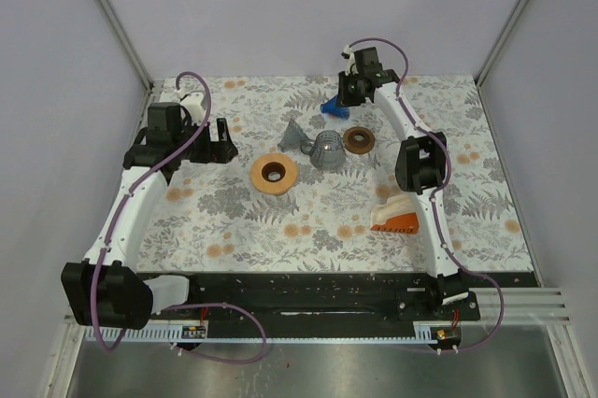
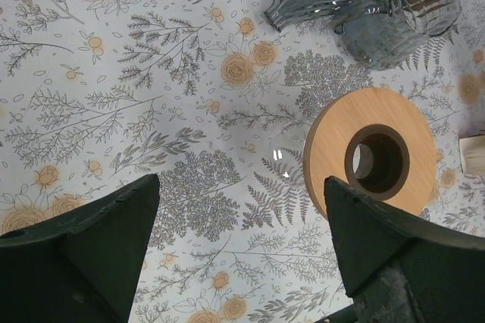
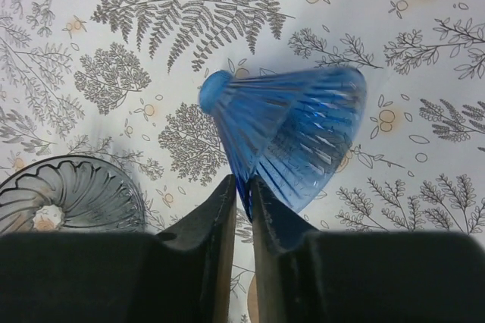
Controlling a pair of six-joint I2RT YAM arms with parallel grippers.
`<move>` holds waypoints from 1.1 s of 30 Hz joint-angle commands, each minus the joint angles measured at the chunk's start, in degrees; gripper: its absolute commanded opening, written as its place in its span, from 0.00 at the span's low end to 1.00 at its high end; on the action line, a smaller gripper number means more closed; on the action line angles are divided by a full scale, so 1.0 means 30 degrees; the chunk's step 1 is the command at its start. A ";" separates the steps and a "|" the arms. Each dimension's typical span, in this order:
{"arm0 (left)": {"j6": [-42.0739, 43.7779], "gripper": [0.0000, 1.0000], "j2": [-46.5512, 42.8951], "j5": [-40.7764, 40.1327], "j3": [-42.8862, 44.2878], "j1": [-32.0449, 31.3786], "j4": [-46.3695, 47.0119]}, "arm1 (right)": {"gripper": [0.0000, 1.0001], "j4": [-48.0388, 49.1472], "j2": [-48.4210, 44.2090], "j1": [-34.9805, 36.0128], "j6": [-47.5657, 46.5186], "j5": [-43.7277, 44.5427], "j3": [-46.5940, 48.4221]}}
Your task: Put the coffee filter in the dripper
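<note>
The coffee filter [image 3: 292, 130] is a blue translucent ribbed cone lying on its side on the floral cloth, at the back of the table [image 1: 333, 106]. My right gripper [image 3: 242, 186] is shut on its rim, the thin wall pinched between both fingers. A grey ribbed glass dripper [image 1: 327, 149] stands upright mid-table, its mouth showing in the right wrist view [image 3: 72, 194]. A second grey cone [image 1: 294, 136] lies beside it. My left gripper [image 2: 241, 186] hangs open over bare cloth, left of a light wooden ring [image 2: 371, 158].
A dark wooden ring [image 1: 358, 140] sits right of the grey dripper [image 2: 398, 16], and the light ring [image 1: 274, 174] lies in front of it. A white and orange object [image 1: 392, 216] rests near the right arm. White walls enclose the table.
</note>
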 commanded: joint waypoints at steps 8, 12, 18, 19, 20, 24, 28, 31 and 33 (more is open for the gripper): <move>-0.0145 0.93 -0.0057 0.0594 0.1069 0.0224 0.0412 | 0.00 0.1314 -0.1580 0.0135 -0.5069 -0.0910 -0.0140; 0.0031 0.93 -0.0203 0.0623 0.1420 0.0195 0.0178 | 0.00 0.1985 -0.4446 0.0310 -0.7089 0.0291 -0.1660; 0.0324 0.92 -0.0350 0.0828 0.2327 0.0195 -0.0437 | 0.00 0.6343 -1.0801 0.1684 -1.3265 0.1640 -0.9472; 0.0382 0.92 -0.0466 0.0857 0.2503 0.0195 -0.0525 | 0.00 0.7629 -1.1915 0.1949 -1.4320 0.1758 -1.1286; 0.0499 0.92 -0.0438 0.0916 0.2766 0.0195 -0.0642 | 0.00 0.8860 -1.3144 0.2386 -1.5462 0.1933 -1.2899; 0.0588 0.91 -0.0584 0.1179 0.4229 0.0195 -0.1140 | 0.00 1.1189 -1.6782 0.4202 -1.9450 0.1058 -1.7420; 0.0238 0.91 -0.0701 0.2115 0.5752 0.0195 -0.1667 | 0.00 1.0281 -1.8836 0.6194 -2.2994 0.1317 -1.9006; -0.0026 0.91 -0.0730 0.2644 0.7041 0.0166 -0.2340 | 0.00 0.9111 -1.9804 0.7980 -2.5339 0.2167 -1.9506; -0.0086 0.91 -0.0847 0.2645 0.7803 0.0166 -0.2750 | 0.00 0.8524 -2.0332 0.9064 -2.7095 0.2752 -1.9828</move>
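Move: The blue dripper lies on the table right at the right hand's fingertips, its middle about 2 cm ahead, 2 cm to the left and 1 cm lower, its wall between the nearly shut fingers. The glass carafe is some 13 cm back and 4 cm left, the grey funnel 9 cm back and 12 cm left, and the wooden ring on its glass about 21 cm back and 17 cm left. From the left hand, the dripper lies about 26 cm ahead, 29 cm right and 15 cm down. Right fingers close the last bit and pinch the blue dripper's wall, then, after a short pause, the hand lifts it some 23 cm, swinging back about 19 cm and left towards the wooden ring while the wrist tips up and turns counter-clockwise, both by over 50 degrees. The left hand, open and empty, rises about 11 cm. ##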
